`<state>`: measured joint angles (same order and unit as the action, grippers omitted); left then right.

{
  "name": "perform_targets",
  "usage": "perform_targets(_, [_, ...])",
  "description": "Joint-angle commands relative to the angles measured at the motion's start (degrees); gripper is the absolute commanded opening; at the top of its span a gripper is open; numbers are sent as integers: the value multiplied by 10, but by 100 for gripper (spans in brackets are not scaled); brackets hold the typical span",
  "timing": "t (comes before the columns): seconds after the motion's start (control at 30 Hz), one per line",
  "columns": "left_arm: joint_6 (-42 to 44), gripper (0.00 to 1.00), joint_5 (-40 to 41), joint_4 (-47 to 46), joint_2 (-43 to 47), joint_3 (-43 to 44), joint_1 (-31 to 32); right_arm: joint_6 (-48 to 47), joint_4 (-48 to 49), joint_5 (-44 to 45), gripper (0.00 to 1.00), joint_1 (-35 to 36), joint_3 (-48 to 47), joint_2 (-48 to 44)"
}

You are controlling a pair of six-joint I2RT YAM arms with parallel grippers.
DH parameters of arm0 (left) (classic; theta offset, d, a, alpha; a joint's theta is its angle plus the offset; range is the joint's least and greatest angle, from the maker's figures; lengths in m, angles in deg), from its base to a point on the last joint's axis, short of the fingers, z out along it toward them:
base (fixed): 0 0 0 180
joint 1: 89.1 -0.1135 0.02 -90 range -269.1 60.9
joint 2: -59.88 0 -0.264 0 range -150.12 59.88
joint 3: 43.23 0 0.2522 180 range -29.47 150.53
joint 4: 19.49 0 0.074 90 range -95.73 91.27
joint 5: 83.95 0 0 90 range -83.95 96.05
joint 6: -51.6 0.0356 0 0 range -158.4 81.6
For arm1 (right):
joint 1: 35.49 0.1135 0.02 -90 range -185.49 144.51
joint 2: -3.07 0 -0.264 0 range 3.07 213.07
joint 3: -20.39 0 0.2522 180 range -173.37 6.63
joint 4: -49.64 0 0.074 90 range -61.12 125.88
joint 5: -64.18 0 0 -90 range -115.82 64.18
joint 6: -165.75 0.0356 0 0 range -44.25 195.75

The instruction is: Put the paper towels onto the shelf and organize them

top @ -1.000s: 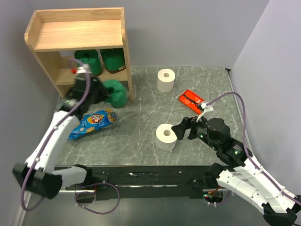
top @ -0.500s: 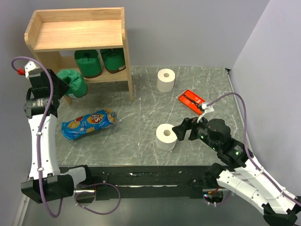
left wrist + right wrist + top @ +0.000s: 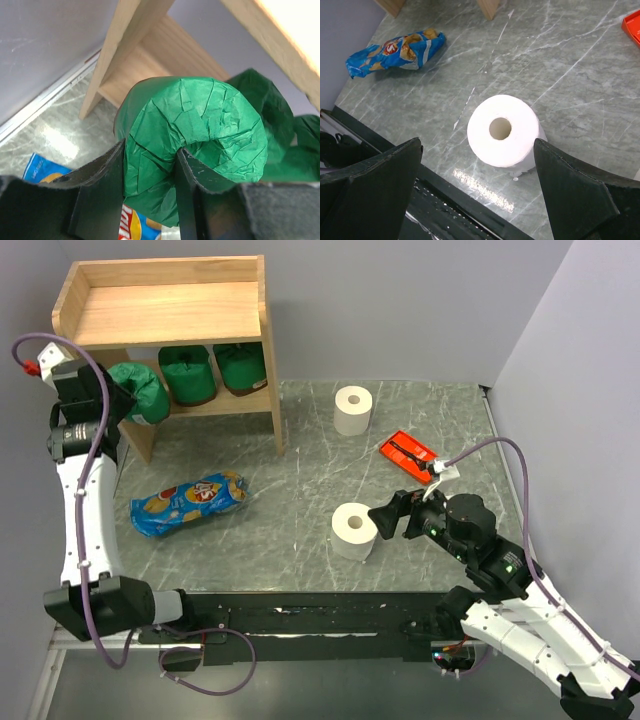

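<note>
My left gripper is shut on a green-wrapped paper towel roll, one finger pushed into its crumpled end. It holds the roll at the open left end of the shelf's lower tier, beside two other green rolls standing there. A white roll stands upright near the front edge; my right gripper hovers just right of it, open, its fingers pointing toward the roll without touching. Another white roll stands further back.
A blue snack bag lies on the table left of centre, also in the right wrist view. An orange-red tray lies behind my right gripper. The shelf's wooden leg stands close to the held roll. Grey walls enclose the table.
My left arm swung the green roll from in front of the shelf's right leg round to the left end of the lower tier. The right arm barely moved.
</note>
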<state>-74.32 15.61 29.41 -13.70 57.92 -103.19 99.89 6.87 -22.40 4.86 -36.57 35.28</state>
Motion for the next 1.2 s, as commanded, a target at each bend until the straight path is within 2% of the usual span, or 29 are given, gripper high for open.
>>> perform_targets(0.0, [20,44,19,-72,-18,43,-4,-6,-5,8,100,2,-38,-9])
perform_targets(0.23, [36,43,35,-94,-42,44,-5,-5,-4,7,100,2,-51,-5])
perform_targets(0.63, [42,45,23,-211,-44,-11,-5,-6,-14,12,100,2,-69,-4])
perform_targets(0.93, [42,53,4,-268,-44,-42,-5,4,-15,5,100,2,-77,-4])
perform_targets(1.07, [52,67,2,-274,-39,-44,-6,6,-27,5,100,2,-86,-11])
perform_targets(1.17, [64,70,-6,-270,-30,-41,-6,10,-32,8,100,3,-89,-22])
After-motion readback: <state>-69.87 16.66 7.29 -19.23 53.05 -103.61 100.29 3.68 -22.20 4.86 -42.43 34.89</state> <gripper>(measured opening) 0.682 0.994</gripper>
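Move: Straight ahead of the left hand, about 8 cm farther out and 4 cm lower, is the empty left end of the lower shelf, where its green-wrapped paper towel roll is to go. The middle green roll stands some 12 cm to the right and 10 cm ahead of the hand, the right green roll about 23 cm right and 11 cm ahead. From the right hand, that empty place lies roughly 52 cm left and 27 cm ahead. Pushing forward about 5–6 cm and a little left, the left hand carries the green roll it already grips into the gap beside the middle roll. It dips about a centimetre, then rises 2 cm as the wrist tips up roughly 10 degrees; late on, still edging forward, the fingers open. The empty right hand rises some 3–4 cm, wide open. ##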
